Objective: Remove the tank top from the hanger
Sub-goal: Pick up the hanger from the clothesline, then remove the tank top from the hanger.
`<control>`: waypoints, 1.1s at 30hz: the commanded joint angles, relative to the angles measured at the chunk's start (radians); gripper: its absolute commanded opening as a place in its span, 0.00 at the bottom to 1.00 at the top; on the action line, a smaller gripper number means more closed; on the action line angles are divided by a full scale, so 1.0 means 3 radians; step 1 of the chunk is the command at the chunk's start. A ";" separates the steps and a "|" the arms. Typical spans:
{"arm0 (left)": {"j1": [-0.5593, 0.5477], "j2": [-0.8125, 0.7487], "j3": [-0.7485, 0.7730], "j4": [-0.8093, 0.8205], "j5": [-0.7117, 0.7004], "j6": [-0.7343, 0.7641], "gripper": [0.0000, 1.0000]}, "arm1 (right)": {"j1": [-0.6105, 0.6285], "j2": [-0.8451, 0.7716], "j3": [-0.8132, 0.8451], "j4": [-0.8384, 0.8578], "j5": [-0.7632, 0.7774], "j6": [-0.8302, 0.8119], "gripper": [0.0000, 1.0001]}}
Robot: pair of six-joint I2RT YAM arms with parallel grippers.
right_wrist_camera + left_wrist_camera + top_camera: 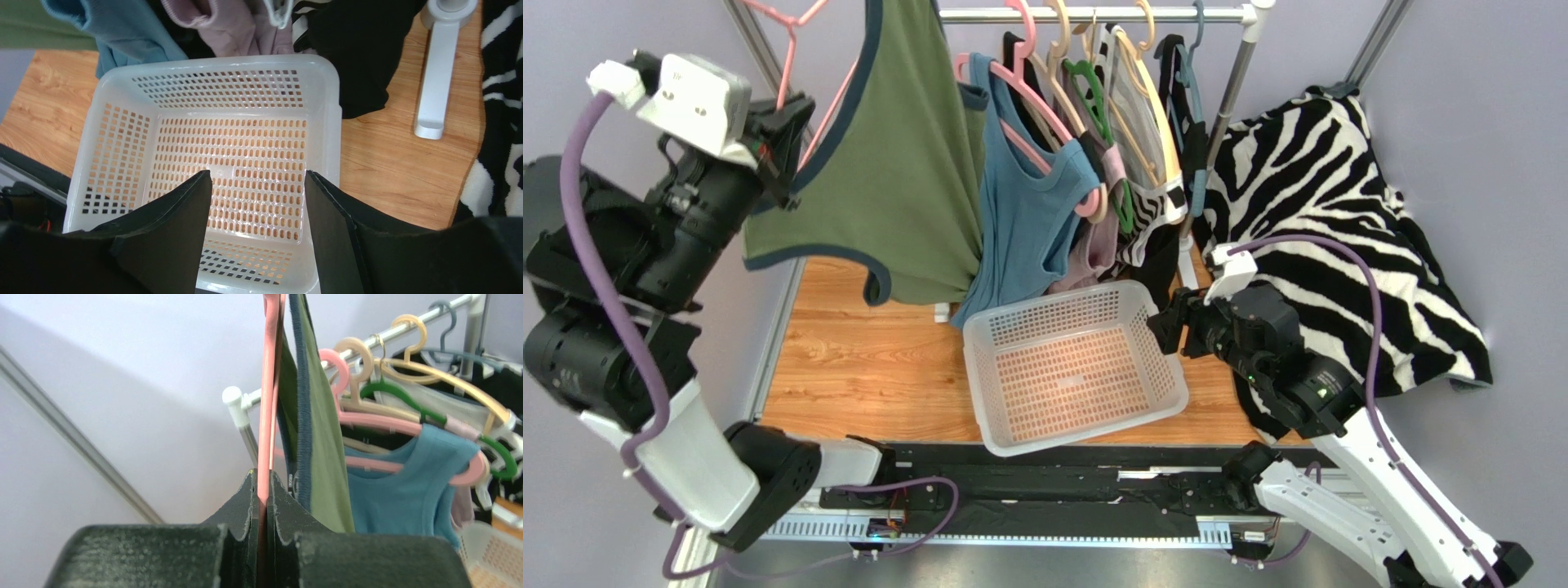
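Note:
The green tank top [897,159] with dark blue trim hangs from a pink hanger [784,49] at the upper left, pulled away from the rail. My left gripper [783,132] is shut on the hanger's sloping pink shoulder arm. In the left wrist view the hanger [268,386] runs straight up out of the closed gripper [263,478], with the tank top [322,447] just to its right. My right gripper [1161,328] is open and holds nothing, at the right rim of the white basket [1063,303]. In the right wrist view the gripper [258,177] hovers over the basket [215,63].
A clothes rail [1100,15] at the back carries several hangers with a blue tank top [1032,202] and other garments. Its white post [437,79] stands on the wooden table [854,355]. A zebra-striped cloth [1333,208] drapes at the right.

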 commanded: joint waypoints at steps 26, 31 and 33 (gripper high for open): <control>-0.0056 -0.0479 -0.0111 0.2104 -0.0637 0.0321 0.00 | 0.1404 0.2930 0.1678 0.1302 0.0766 -0.0998 0.61; -0.0056 -0.0612 -0.0249 0.1889 -0.0371 0.0229 0.00 | 0.1358 0.3003 0.1629 0.1199 0.0659 -0.0906 0.60; -0.0056 -0.0637 -0.0265 0.1793 -0.0209 0.0198 0.00 | 0.1363 0.2789 0.1308 0.1301 0.0648 -0.0881 0.59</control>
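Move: The left hand still pinches the pink hanger; the green tank top on it has its middle about 7 cm ahead, 7 cm right and 11 cm below. The clothesline's middle is roughly 27 cm ahead, 27 cm right and 12 cm lower. From the right hand, the green tank top is some 34 cm left, 7 cm ahead and 28 cm up; the basket 13 cm left, 6 cm ahead, 20 cm down; the blue tank top 19 cm left, 18 cm ahead, 5 cm up. Forward about 5 cm first, then back well past its start, upward and somewhat left, the left hand draws the hanger away from the clothesline, fingers tipping up steeply, grip kept. Meanwhile the right hand sweeps left some 23 cm across the basket, dipping, then rising and reaching forward towards the blue tank top, turning counter-clockwise with its left side rolling down, fingers open and empty. ##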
